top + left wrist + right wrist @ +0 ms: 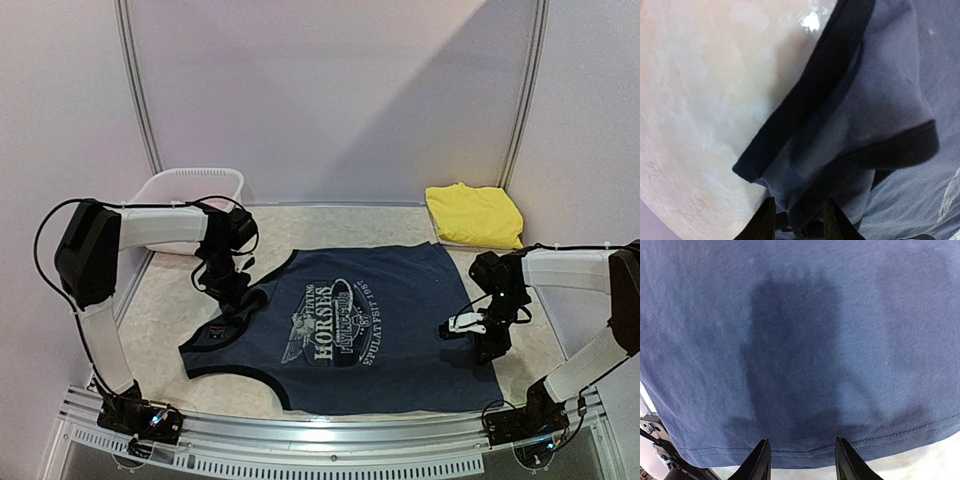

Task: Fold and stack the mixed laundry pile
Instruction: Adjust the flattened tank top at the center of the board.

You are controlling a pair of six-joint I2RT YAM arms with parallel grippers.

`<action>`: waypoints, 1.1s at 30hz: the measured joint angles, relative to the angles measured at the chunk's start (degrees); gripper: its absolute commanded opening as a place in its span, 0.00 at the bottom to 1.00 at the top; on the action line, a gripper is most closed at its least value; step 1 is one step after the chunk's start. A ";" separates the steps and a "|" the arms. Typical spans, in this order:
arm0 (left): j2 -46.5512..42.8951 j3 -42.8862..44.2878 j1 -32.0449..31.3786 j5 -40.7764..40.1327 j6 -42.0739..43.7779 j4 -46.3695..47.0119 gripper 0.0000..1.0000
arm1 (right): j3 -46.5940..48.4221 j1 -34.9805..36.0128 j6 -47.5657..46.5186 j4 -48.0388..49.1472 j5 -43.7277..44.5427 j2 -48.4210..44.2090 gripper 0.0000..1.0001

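The navy tank top [350, 330] with the white horse print lies spread flat on the table, straps to the left and hem to the right. My left gripper [228, 290] is at its upper strap; in the left wrist view the gripper [799, 220] has the dark-edged strap cloth [840, 150] bunched between its fingers. My right gripper [487, 340] is open at the hem; its fingers [760, 460] straddle the stitched hem of the tank top [800, 340]. A folded yellow garment [475, 215] lies at the back right. No pink garment shows.
A white slotted basket [190, 190] stands at the back left behind the left arm. Pale marbled table top [700, 100] shows left of the strap and as a strip below the hem [920, 460]. Grey walls close in the back and sides.
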 measured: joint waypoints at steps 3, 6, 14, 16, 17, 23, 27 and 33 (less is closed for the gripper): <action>-1.62 0.48 0.00 0.94 -0.09 -0.68 0.34 | 0.00 0.00 0.22 0.00 -0.35 0.22 0.44; -1.68 0.72 0.00 1.33 -0.07 -1.01 0.34 | 0.00 0.00 0.55 0.00 -0.74 0.33 0.44; 1.64 0.66 0.00 0.59 0.37 -1.57 0.33 | 0.00 0.00 0.81 -0.02 -0.83 0.35 0.44; 2.38 0.66 0.00 0.59 0.52 -1.75 0.31 | 0.00 0.00 0.83 -0.02 -0.83 0.35 0.44; 2.62 0.66 0.00 0.57 0.59 -1.84 0.29 | 0.00 0.00 0.83 -0.02 -0.83 0.35 0.44; 2.80 0.83 0.00 -2.05 1.16 -3.26 0.01 | 0.00 0.00 0.98 -0.02 -0.83 0.35 0.44; 2.40 2.12 0.00 -5.51 1.90 -4.46 0.00 | 0.00 0.00 1.05 0.00 -0.85 0.35 0.44; -0.20 8.63 0.00 -11.85 3.65 -6.60 0.00 | -0.02 0.00 1.18 0.15 -0.83 0.37 0.43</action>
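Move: Right beneath the left hand's half-open fingers lies the tank top's loosely folded upper strap, about 1 cm back, 1 cm left and 2 cm below. The neck label is some 7 cm back and 2 cm left of the hand, the other strap's end about 13 cm back and 5 cm left, and the chest print roughly 16 cm right and 4 cm back. The basket stands some 21 cm ahead and 10 cm left. From the right hand the strap lies about 12 cm ahead and 37 cm left. Bobbing up about a centimetre and then sinking 2 to 3 cm onto the strap, the left hand shuts its fingers and pinches the black-trimmed edge while easing a little left. It then lifts some 5 cm and pulls about 4 cm forward towards the basket, fingertips swinging left and ahead about 10 degrees. ##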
